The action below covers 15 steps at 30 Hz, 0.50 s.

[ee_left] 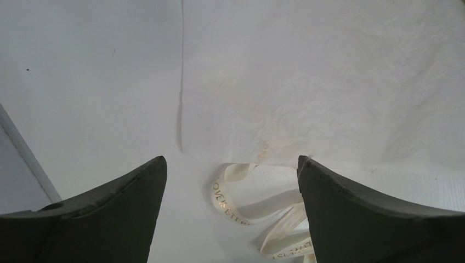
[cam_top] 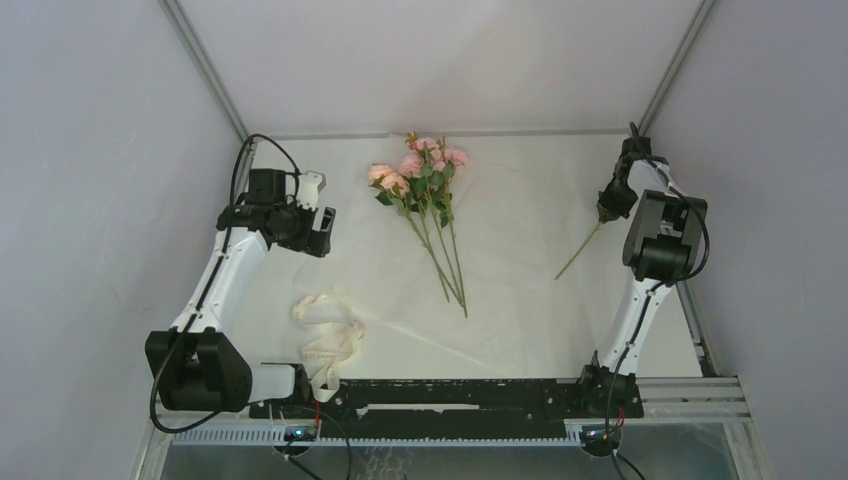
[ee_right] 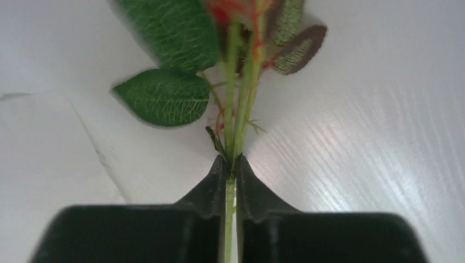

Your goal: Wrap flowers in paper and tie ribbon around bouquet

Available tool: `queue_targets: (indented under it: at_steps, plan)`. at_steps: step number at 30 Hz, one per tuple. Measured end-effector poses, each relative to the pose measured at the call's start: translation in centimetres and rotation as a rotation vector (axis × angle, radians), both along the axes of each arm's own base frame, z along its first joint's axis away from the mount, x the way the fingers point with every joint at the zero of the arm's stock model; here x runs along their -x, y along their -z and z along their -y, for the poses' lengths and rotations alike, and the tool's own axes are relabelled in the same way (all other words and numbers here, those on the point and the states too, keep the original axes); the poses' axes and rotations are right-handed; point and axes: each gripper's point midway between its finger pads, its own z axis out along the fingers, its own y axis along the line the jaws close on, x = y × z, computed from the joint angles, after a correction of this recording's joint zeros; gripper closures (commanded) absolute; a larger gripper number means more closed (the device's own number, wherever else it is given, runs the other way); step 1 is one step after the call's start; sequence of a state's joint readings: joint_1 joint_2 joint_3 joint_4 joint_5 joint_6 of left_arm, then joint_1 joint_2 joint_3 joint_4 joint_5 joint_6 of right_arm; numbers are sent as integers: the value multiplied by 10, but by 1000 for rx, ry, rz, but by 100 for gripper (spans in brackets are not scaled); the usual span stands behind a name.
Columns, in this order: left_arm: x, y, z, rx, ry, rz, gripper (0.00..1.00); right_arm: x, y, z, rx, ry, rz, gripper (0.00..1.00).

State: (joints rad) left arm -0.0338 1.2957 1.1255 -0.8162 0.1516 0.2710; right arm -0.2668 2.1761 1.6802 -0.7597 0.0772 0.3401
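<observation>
Pink flowers [cam_top: 425, 185] with green leaves lie loose on the wide off-white paper [cam_top: 530, 300], blooms toward the back; no wrapped bouquet is in view. My right gripper [cam_top: 607, 212] is shut on one separate flower stem [cam_top: 580, 250] at the back right. In the right wrist view the green stem [ee_right: 241, 109] runs up between the closed fingers [ee_right: 211, 189], and its bloom is cut off at the top edge. The cream ribbon [cam_top: 325, 340] lies looped at the front left. My left gripper [cam_top: 320, 215] hovers open at the left, with the ribbon [ee_left: 227, 203] below it, touching nothing.
The paper [ee_left: 329, 82] covers most of the table, and its left edge [ee_left: 180, 109] shows as a dark fold line. Grey walls close in on both sides and the back. The black base rail [cam_top: 450, 395] runs along the near edge.
</observation>
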Motion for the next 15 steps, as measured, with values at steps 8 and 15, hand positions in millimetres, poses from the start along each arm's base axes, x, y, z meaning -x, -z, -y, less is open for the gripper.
queue_targets:
  at_steps: [8, 15]
  plan:
    - [0, 0, 0, -3, -1, 0, 7, 15, -20, 6, 7, -9, 10, 100]
    - [0, -1, 1, 3, 2, 3, 7, 25, -181, 15, 230, -20, 323, 100]
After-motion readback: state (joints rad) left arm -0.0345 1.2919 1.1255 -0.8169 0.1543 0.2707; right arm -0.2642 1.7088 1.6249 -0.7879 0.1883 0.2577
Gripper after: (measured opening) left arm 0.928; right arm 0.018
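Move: The stem of the last flower lies right between the right fingertips, almost at table height, with its bare end running back and to the left. The blooms of the flowers already laid on the paper are about 47 cm to the left of this hand and some 12 cm farther out, at nearly the same height. From the left hand, the last flower's stem is roughly 70 cm to the right, 10 cm ahead and 14 cm below. The last flower's stem is pinched as the right fingers close the last bit around it. After a brief pause low down, the right hand pulls it up off the table, ever faster, about 18 cm, easing back and slightly right. Late in the rise the wrist tips its fingers forward and up by some 20 degrees, with the grip kept. ##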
